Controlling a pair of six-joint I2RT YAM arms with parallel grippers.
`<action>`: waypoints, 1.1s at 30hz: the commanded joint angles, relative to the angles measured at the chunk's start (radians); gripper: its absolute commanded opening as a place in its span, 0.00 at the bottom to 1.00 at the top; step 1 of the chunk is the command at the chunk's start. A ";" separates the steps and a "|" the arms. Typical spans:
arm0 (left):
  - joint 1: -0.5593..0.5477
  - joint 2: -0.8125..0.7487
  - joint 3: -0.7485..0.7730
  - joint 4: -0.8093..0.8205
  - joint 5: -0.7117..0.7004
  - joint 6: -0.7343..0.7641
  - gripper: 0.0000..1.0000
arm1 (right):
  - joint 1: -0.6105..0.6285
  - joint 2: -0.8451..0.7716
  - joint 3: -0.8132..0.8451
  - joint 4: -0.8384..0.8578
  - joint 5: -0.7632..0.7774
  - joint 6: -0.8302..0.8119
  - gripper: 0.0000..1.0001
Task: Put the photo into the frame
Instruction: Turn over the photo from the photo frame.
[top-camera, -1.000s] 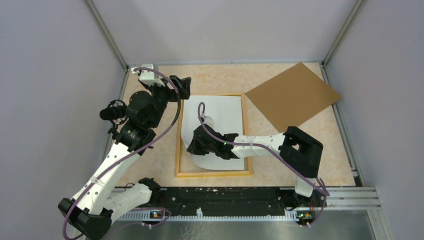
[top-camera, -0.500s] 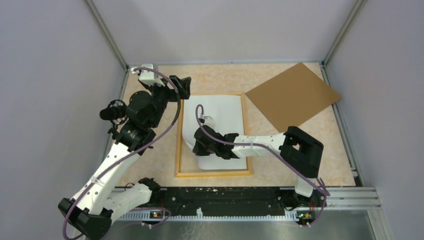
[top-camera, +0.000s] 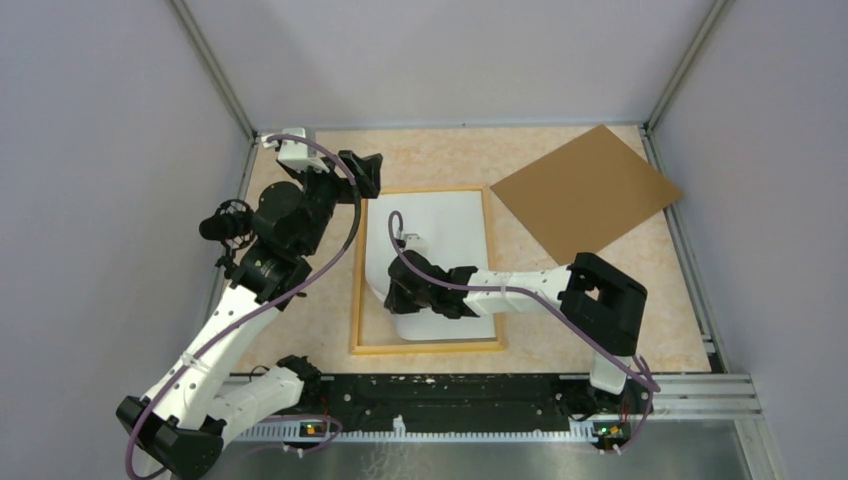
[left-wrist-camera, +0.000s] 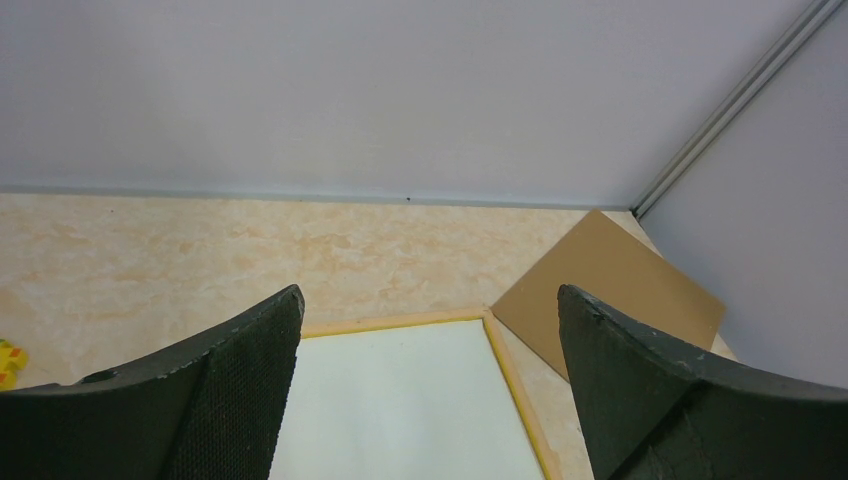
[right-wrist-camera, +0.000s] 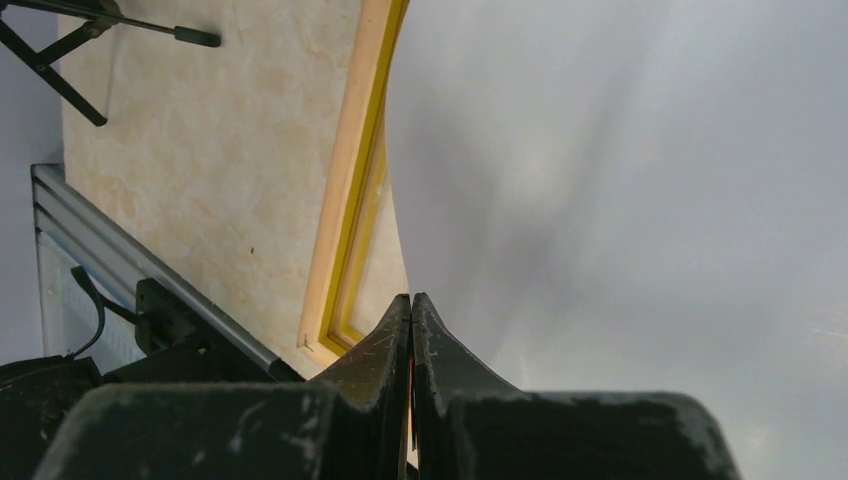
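Observation:
The photo (top-camera: 440, 225) lies white back up inside the yellow-orange frame (top-camera: 425, 348) in the middle of the table. My right gripper (top-camera: 396, 290) is shut on the photo's near-left edge and holds that part curled up off the frame. In the right wrist view the shut gripper (right-wrist-camera: 411, 300) pinches a thin sheet edge, with the photo (right-wrist-camera: 620, 200) rising beside it and the frame (right-wrist-camera: 350, 200) below. My left gripper (top-camera: 366, 176) hangs open above the frame's far-left corner. In its wrist view the left gripper (left-wrist-camera: 428, 298) shows the photo (left-wrist-camera: 400, 400) and the frame (left-wrist-camera: 512, 372) between its fingers.
A stiff brown backing board (top-camera: 585, 190) lies at the back right, its corner next to the frame's far-right corner; it also shows as the board (left-wrist-camera: 610, 290) in the left wrist view. Enclosure walls stand close on three sides. A metal rail (top-camera: 480, 395) runs along the near edge.
My right gripper has shifted slightly to the right with the photo. The photo's far edge now lies inside the frame's far border, which shows fully. The left arm has not moved.

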 joint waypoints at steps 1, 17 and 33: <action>0.006 -0.003 0.014 0.045 0.011 -0.003 0.99 | 0.008 -0.012 -0.011 0.055 -0.062 -0.022 0.00; 0.011 0.002 0.014 0.045 0.027 -0.014 0.99 | 0.003 0.015 0.008 0.068 0.000 -0.053 0.08; 0.011 0.008 0.014 0.045 0.041 -0.025 0.99 | 0.003 -0.065 -0.038 0.168 -0.084 -0.065 0.56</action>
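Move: The right hand, shut on the white-backed photo's near left corner, has the frame's near left corner about 9 cm back, 7 cm to the left and 4 cm below. The photo's middle is some 11 cm ahead and 9 cm right, low inside the frame; the brown board lies roughly 30 cm ahead and 46 cm right. From the idle left hand, the same frame corner is about 23 cm back, 6 cm left and 36 cm below. The right fingers still pinch the photo's near left corner, then let it go, opening from shut to about half. Before and during that, the hand only shuffles, about 1 cm left and slightly back towards the frame's near left corner, dipping just under 1 cm and coming partly back up, with a slight counter-clockwise turn of some 5 degrees. ##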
